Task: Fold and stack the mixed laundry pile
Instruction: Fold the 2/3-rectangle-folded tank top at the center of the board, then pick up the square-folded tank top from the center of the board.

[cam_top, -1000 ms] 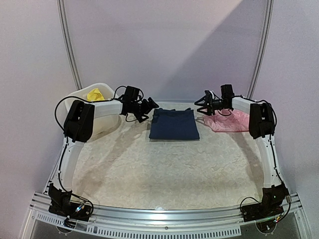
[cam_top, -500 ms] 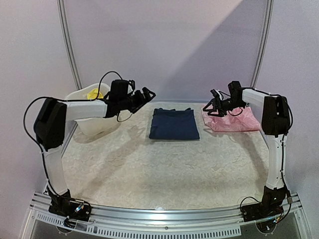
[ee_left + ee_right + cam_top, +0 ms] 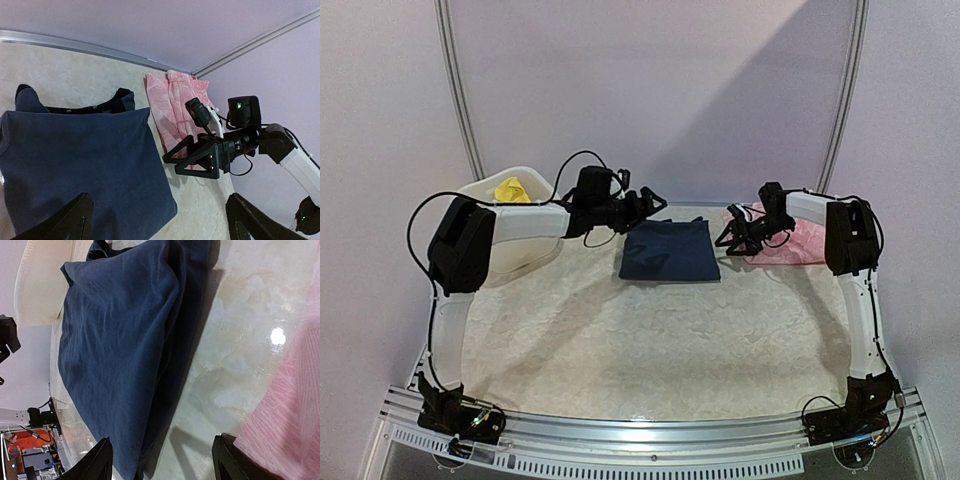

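Observation:
A folded navy top [image 3: 670,251] lies flat at the back middle of the table. To its right lies a pink piece [image 3: 795,241], and a yellow piece [image 3: 511,190] sits in the white tub [image 3: 525,255] at the back left. My left gripper [image 3: 653,202] hovers open over the navy top's back left corner, holding nothing. My right gripper [image 3: 729,238] is open and empty, low over the bare strip between navy and pink. The left wrist view shows the navy top [image 3: 80,165], the pink piece [image 3: 175,102] and the left gripper [image 3: 160,200]. The right wrist view shows navy top [image 3: 115,335], pink piece [image 3: 295,410] and right gripper [image 3: 162,442].
The tub [image 3: 40,285] stands close to the navy top's left side. A raised metal rail [image 3: 75,45] runs along the table's back edge, just behind the garments, with a wall beyond it. The pale mottled table surface [image 3: 640,340] spreads in front of the clothes.
My left gripper rose near the tub, then swung right to the navy top's back corner. My right gripper pulled back over the pink piece, then came down to its left edge.

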Available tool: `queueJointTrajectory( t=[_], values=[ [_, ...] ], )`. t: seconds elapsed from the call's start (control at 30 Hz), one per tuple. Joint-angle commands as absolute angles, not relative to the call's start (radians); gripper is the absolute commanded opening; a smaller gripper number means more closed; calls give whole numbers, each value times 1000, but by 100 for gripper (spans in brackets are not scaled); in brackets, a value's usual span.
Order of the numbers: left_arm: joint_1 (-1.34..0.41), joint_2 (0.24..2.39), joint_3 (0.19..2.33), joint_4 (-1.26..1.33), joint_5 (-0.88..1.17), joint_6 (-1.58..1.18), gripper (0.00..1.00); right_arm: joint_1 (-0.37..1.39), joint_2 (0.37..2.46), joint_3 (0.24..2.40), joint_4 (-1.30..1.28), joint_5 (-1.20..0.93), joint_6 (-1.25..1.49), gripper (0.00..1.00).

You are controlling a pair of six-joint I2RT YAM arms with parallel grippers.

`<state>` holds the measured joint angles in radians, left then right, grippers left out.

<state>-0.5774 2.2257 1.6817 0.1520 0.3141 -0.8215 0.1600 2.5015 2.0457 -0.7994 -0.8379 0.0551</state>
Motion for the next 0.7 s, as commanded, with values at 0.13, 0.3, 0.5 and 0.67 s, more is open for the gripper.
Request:
queueJointTrajectory(
  t=[0.13, 0.3, 0.5, 0.67],
  values=[
    [-566, 2396, 1765, 50, 342, -960, 92, 201, 2599, 2171, -781, -819, 159, 70],
    [-565, 2415, 1787, 3, 334, -956, 92, 229, 2635, 2189, -780, -766, 222, 71],
    [-561, 2436, 1771, -30, 342, -979, 91, 272, 2681, 2190, -765, -813, 297, 70],
    [-558, 2451, 1769, -29, 350, -983, 91, 284, 2695, 2185, -721, -856, 348, 69]
  ],
)
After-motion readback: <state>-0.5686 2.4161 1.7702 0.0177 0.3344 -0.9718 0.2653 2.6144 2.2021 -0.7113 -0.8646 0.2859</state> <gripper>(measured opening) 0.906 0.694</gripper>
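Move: The folded tank top's middle lies about 7 cm to the right of the left hand, 2 cm nearer the base and some 13 cm below it. From the right hand it is roughly 13 cm to the left, 2 cm nearer and 2 cm lower. The pink garment's middle is about 15 cm to the right of the right hand and 3 cm farther out. The laundry bin stands some 32 cm to the left of the left hand, 3 cm farther out. Lower the left gripper almost straight down, about 10 cm, onto the left side of the folded tank top, tipping its fingers some 15 degrees more downward, then hold it there. Meanwhile slide the right gripper low over the board about 6 cm left, edging slightly forward first, so its open jaws straddle the tank top's right edge, the lower finger slipping under the cloth. Keep both grippers open. ##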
